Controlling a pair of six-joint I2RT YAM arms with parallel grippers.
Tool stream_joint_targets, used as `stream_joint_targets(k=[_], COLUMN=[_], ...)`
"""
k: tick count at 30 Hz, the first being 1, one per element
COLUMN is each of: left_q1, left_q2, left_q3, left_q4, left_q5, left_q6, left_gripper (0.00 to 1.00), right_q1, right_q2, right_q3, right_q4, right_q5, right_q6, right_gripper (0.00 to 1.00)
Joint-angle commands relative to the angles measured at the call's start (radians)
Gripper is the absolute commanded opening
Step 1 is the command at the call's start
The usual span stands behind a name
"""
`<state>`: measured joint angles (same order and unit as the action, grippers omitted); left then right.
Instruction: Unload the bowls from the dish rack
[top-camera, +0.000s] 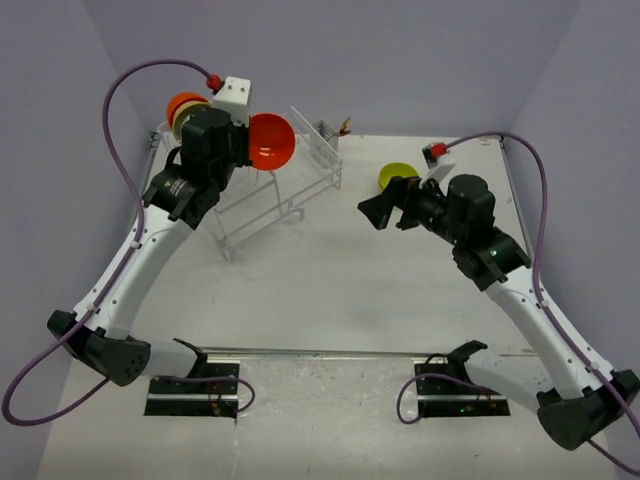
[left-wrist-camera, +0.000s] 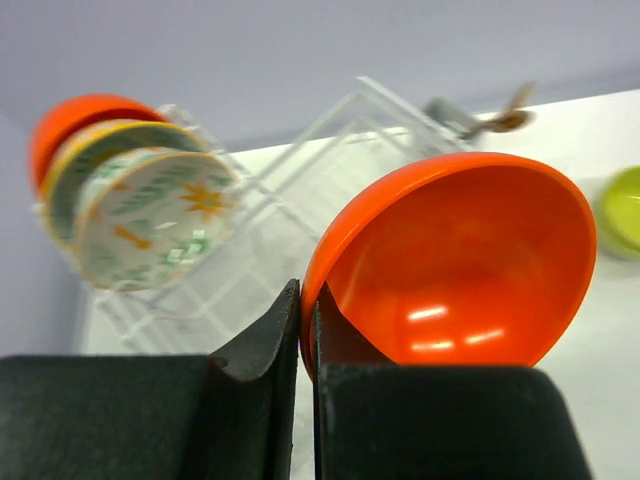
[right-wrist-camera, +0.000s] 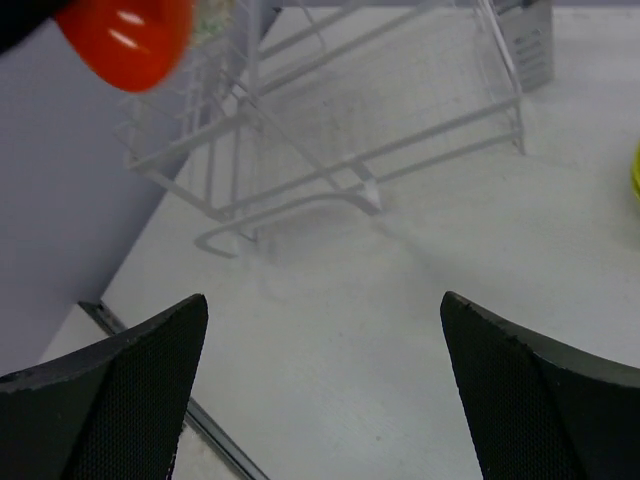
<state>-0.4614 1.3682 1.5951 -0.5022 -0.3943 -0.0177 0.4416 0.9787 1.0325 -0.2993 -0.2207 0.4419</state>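
My left gripper (top-camera: 245, 150) (left-wrist-camera: 305, 300) is shut on the rim of an orange-red bowl (top-camera: 270, 140) (left-wrist-camera: 460, 260) and holds it in the air above the dish rack (top-camera: 285, 190) (left-wrist-camera: 300, 180). That bowl also shows at the top left of the right wrist view (right-wrist-camera: 130, 40). A patterned whitish bowl (left-wrist-camera: 150, 215) and another orange-red bowl (left-wrist-camera: 80, 120) (top-camera: 185, 103) stand on edge at the rack's far left end. A lime-green bowl (top-camera: 397, 175) (left-wrist-camera: 625, 205) sits on the table right of the rack. My right gripper (top-camera: 385, 208) (right-wrist-camera: 320, 310) is open and empty, high over the table beside the green bowl.
The rack's side cup (top-camera: 327, 133) (left-wrist-camera: 455, 112) at its far right corner holds a utensil. The rack (right-wrist-camera: 330, 130) lies ahead of my right gripper. Purple walls close in the table at the back and both sides. A metal strip (top-camera: 330, 352) runs along the near edge.
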Motion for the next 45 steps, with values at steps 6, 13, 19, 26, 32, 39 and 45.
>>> stream_joint_targets(k=[6,13,19,26,32,39,45], left_q1=[-0.233,-0.266,-0.266,-0.266,-0.264,-0.100,0.122], left_q2=[0.032,0.028,0.029,0.028,0.020,0.003,0.048], left_q3=[-0.012,-0.024,-0.020,-0.014,0.060,0.137,0.243], left_q4=[-0.047,-0.036,-0.035,-0.029,-0.134,-0.180,-0.222], left_q5=[0.130,0.130,0.129,0.143,-0.122,-0.390,-0.316], left_q6=[-0.278,-0.320,-0.320,-0.324,-0.303,-0.177,-0.185], left_gripper=[0.00,0.00,0.00,0.00,1.00,1.00,1.00], right_q1=[0.270,0.295,0.305,0.307,0.169,-0.030,-0.090], right_q2=[0.313,0.362,0.359,0.390,0.405,0.638,0.796], right_q3=[0.464,0.454,0.420,0.423,0.362,0.291,0.284], right_q4=[-0.119,-0.184,-0.169,-0.156,-0.215,-0.300,-0.279], right_q5=[0.487,0.629,0.572,0.569,0.534,0.322,0.247], right_q6=[-0.052,-0.066,-0.081,-0.072,-0.016,-0.072,-0.081], right_gripper=[0.93,0.79,0.37,0.00,0.00,0.00,0.00])
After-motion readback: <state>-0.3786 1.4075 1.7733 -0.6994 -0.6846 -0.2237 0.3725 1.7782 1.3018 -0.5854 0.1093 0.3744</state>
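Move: The orange bowl is pinched by its left rim in the left fingers, its middle about 5 cm right and 2 cm ahead of them. The open right gripper, where it is taken, waits some 29 cm right, 11 cm back and 7 cm lower. The patterned bowls in the rack sit about 12 cm left, 13 cm ahead, 12 cm below. From the right hand, the orange bowl is about 23 cm left, 12 cm ahead, 8 cm up; the green bowls 25 cm ahead, 8 cm right, 28 cm below. Rightward, slightly back and down, the left hand swings the orange bowl about 14 cm to meet the right hand, which arcs up and left, dips again and pinches the free rim. The left fingers then open and retreat left and up towards the rack; the right hand lowers the bowl some 24 cm, drawing right and tipping down. ##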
